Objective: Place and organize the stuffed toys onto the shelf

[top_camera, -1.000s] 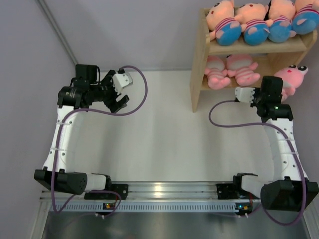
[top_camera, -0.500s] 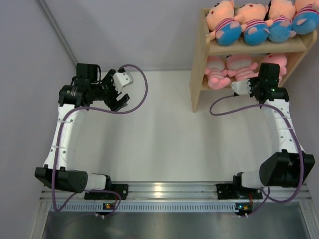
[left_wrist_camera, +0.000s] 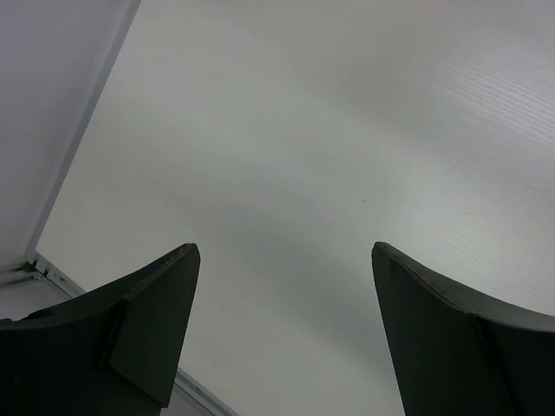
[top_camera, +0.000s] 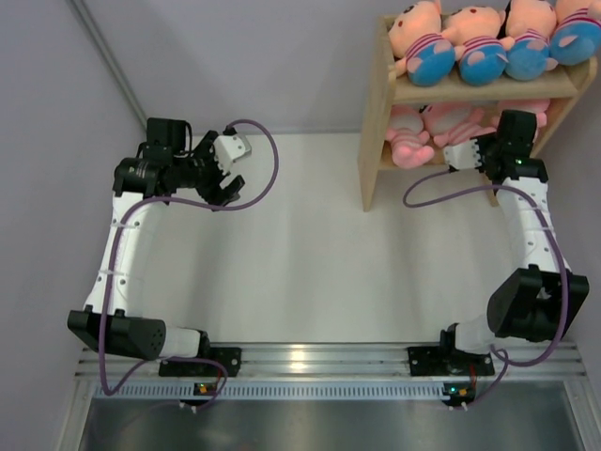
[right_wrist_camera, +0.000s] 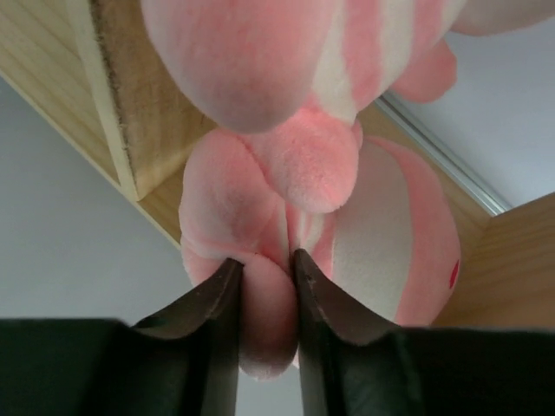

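The wooden shelf stands at the far right. Several peach-faced stuffed toys with blue bottoms lie along its top tier, and pink striped ones lie on the lower tier. My right gripper reaches into the lower tier's right end. In the right wrist view it is opening around a limb of a pink striped toy, which sits just below another pink toy. My left gripper hangs open over the bare table at the far left, with nothing between its fingers.
Grey walls close in the table at the left and behind. The shelf's side panel and lower board sit close around my right gripper. A purple cable loops from the right arm over the table.
My right arm has carried the pink toy from beside the shelf up into the lower tier's right end. The left arm has barely shifted.
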Controlling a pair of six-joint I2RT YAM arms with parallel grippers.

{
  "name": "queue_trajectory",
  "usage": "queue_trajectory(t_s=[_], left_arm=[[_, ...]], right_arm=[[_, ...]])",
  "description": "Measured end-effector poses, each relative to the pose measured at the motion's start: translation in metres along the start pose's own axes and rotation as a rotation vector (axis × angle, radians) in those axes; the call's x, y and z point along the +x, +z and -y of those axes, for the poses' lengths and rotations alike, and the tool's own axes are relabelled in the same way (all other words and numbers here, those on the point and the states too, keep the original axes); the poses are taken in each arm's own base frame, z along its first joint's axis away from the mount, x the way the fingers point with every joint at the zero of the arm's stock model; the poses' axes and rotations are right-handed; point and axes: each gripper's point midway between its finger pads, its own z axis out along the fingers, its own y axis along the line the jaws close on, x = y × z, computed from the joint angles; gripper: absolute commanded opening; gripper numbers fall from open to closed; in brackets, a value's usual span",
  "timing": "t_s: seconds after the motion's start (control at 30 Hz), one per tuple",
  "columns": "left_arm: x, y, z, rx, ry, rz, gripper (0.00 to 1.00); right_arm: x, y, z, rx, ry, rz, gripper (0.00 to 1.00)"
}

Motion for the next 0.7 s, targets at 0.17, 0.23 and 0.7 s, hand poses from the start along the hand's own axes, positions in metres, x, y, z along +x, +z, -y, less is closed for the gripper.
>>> queue_trajectory(t_s=[0.17, 0.23, 0.7], left_arm=[[0.000, 0.000, 0.000, -0.001, -0.003, -0.002, 0.86], [0.000, 0.000, 0.000, -0.001, -0.004, -0.002, 0.86], [0.000, -0.001, 0.000, -0.003, -0.005, 0.001, 0.86]], right_arm=[[0.012, 0.004, 0.005, 0.057, 0.021, -0.024, 0.60], [0.014, 0.008, 0.001, 0.059, 0.022, -0.032, 0.63], [0.015, -0.012, -0.003, 0.109, 0.031, -0.040, 0.99]])
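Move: My right hand still has the third pink toy by one leg at the right end of the shelf's lower board; its middle lies about 6 cm ahead and 2 cm to the left, roughly level with my fingers. The second pink toy sits some 12 cm left and 1 cm ahead, and the shelf's right side panel is around 8 cm right and 2 cm ahead. From my left hand the held toy is about 54 cm right and 16 cm ahead, at near the same height. I let go of the pink toy's leg, spreading my right fingers from barely parted to wide open while the hand shifts about 1.5 cm right towards the side panel, then sinks slightly. With the leg free, I ease back and up, not quite 2 cm each, away from the toy, and my fingertips tip up by some 5 degrees. ##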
